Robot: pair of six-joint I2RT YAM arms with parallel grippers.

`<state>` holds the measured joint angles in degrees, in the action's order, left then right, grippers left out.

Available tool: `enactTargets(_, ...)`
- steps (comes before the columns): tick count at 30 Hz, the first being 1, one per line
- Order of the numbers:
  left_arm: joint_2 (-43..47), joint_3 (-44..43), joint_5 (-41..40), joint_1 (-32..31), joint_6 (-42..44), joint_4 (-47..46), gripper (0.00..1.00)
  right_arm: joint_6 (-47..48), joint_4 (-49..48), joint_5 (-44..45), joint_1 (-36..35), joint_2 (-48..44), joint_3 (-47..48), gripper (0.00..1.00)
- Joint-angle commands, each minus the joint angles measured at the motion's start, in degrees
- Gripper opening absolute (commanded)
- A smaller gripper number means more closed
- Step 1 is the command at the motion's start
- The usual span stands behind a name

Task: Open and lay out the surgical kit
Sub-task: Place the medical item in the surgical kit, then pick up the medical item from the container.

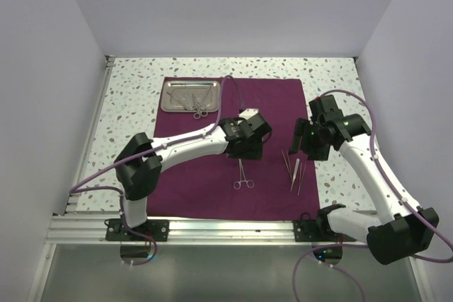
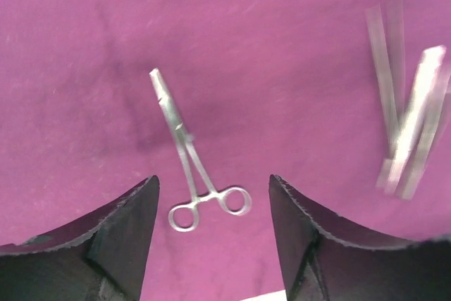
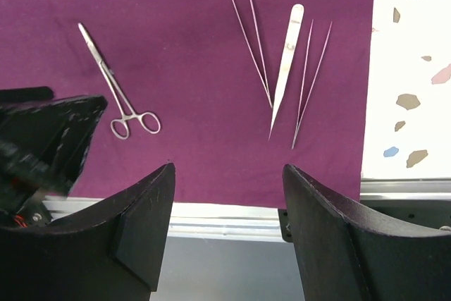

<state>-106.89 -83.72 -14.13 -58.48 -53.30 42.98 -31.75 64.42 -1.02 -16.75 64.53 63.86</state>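
Observation:
The dark purple cloth [image 1: 191, 182] of the surgical kit lies spread flat on the table. A small steel tray [image 1: 164, 97] sits on its far left corner with scissors-like instruments [image 1: 198, 102] in it. One ring-handled clamp [image 2: 184, 147] lies on the cloth just below my open left gripper [image 2: 213, 181], which touches nothing. Several thin tweezers [image 3: 282, 68] lie side by side near the cloth's right edge. My right gripper [image 3: 229, 167] hovers open over the cloth's right edge, empty.
The speckled tabletop [image 1: 134, 90] shows around the cloth, with white walls on three sides. An aluminium rail [image 1: 212, 228] runs along the near edge. The left gripper [image 1: 244, 152] and the right gripper [image 1: 304, 148] hang close together over the cloth's right half.

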Motion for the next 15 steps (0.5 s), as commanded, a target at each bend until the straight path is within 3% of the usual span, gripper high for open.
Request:
enactTargets(1, 0.5, -7.4, -1.7, 1.2, 3.9, 2.1, 0.68, -1.2, -1.4, -0.1, 0.1, 1.4, 2.5, 0.66)
enactTargets(9, -0.7, -12.3, -4.4, 17.1, 20.2, 0.2, 0.63, -0.5, 0.0, 3.4, 0.1, 4.1, 8.5, 0.67)
enactTargets(15, -9.2, -21.1, -5.7, 27.7, 27.3, 1.2, 0.61, -0.6, -0.9, 2.5, 0.2, 6.2, 10.0, 0.67)
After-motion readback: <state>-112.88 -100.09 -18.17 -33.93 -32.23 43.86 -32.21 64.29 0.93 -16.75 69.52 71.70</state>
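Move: The ring-handled instrument at the tray's near right edge lies about 28 cm ahead of my open left hand, some 18 cm to its left and 8 cm below. The tray's middle is about 34 cm ahead and 21 cm left, equally low; the laid-out clamp lies almost straight below, about 1 cm back and 8 cm down. From my right hand, the ring-handled instrument is roughly 33 cm ahead, 35 cm left and 16 cm down. Empty and still open, my left hand first lifts some 5 cm clear of the laid-out clamp, then sweeps about 19 cm forward and 12 cm left over the cloth towards the ring handles at the tray's near edge, its fingers swinging forward some 10 degrees as it turns slightly counter-clockwise. My right hand drifts about 3 cm forward and a little up, open and touching nothing. ##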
